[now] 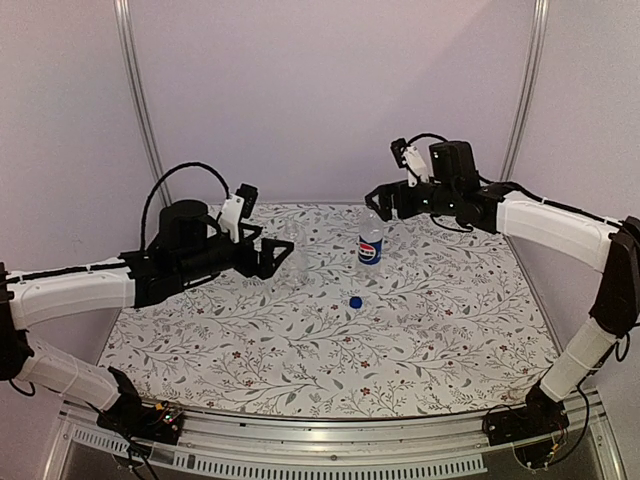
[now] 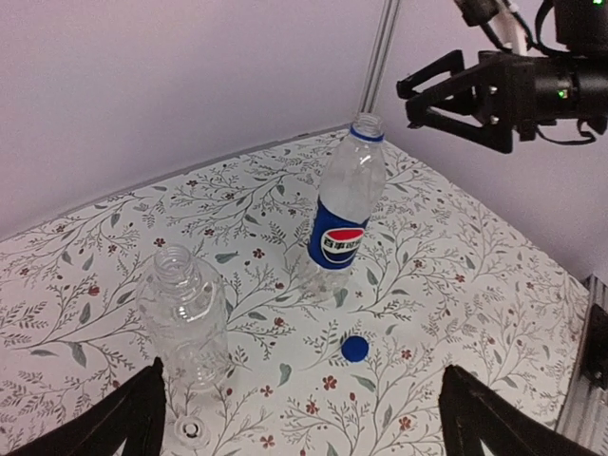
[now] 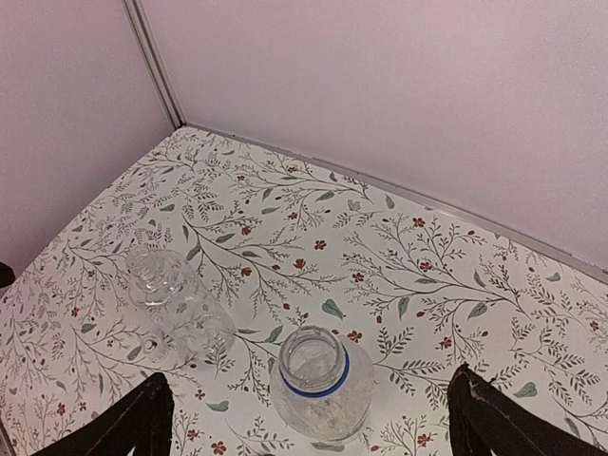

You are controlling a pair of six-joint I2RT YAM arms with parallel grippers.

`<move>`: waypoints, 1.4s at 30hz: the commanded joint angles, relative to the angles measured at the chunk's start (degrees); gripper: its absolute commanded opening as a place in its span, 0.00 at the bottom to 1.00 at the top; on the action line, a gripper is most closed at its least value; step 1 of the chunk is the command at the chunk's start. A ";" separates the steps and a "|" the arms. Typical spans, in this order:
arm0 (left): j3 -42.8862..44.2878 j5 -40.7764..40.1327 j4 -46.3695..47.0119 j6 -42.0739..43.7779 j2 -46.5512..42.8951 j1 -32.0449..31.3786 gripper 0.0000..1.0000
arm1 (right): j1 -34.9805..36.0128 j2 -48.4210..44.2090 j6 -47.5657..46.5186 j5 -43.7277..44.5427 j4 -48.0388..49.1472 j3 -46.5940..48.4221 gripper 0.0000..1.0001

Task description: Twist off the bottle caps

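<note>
The Pepsi-labelled bottle (image 1: 370, 240) stands upright at the back middle of the table. Its neck (image 3: 319, 363) is bare, with only a blue ring around it. Its blue cap (image 1: 355, 301) lies loose on the table in front of it, also visible as the blue cap (image 2: 354, 349) in the left wrist view. The plain bottle (image 2: 185, 318) stands uncapped to the left, and a clear cap (image 2: 191, 428) lies at its foot. My right gripper (image 1: 378, 200) hovers open above the Pepsi bottle (image 3: 323, 404), holding nothing. My left gripper (image 1: 275, 255) is open beside the plain bottle (image 1: 293, 245) and empty.
The table has a floral cloth (image 1: 420, 330) and is closed in by pale walls with metal posts (image 1: 140, 100) at the back corners. Its metal front rail (image 1: 330, 430) carries both arm bases.
</note>
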 commanded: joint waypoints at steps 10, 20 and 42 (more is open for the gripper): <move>6.12 -6.37 -9.22 0.08 -8.94 11.52 1.00 | -7.76 -19.71 2.94 2.85 -6.51 -7.95 0.99; 8.52 -0.88 -13.51 4.25 -11.93 18.50 1.00 | -8.73 -30.86 -0.87 9.46 -6.94 -12.83 0.99; 2.61 -1.38 -6.60 6.15 -16.41 18.68 1.00 | -8.72 -33.93 0.36 9.57 -0.85 -19.88 0.99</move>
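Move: The Pepsi bottle stands just below the right hand, its middle about 2 cm ahead, 2 cm left and 14 cm down. The blue cap lies about 7 cm behind that bottle and 3 cm to its left, on the table. From the left hand, the clear bottle is some 13 cm ahead, 2 cm right and 14 cm lower; the clear cap is about 8 cm ahead and 1 cm left, 23 cm down. Both empty, wide-open hands head out to their own sides, away from the uncapped bottles. The right rises off the Pepsi bottle, then swings about 15 cm right and 7 cm back, ending some 8 cm higher and turned clockwise; the left goes about 13 cm left and 10 cm up, first forward and then slightly back, turning some 20 degrees counter-clockwise. Both tip their fingers upward, then stop. ##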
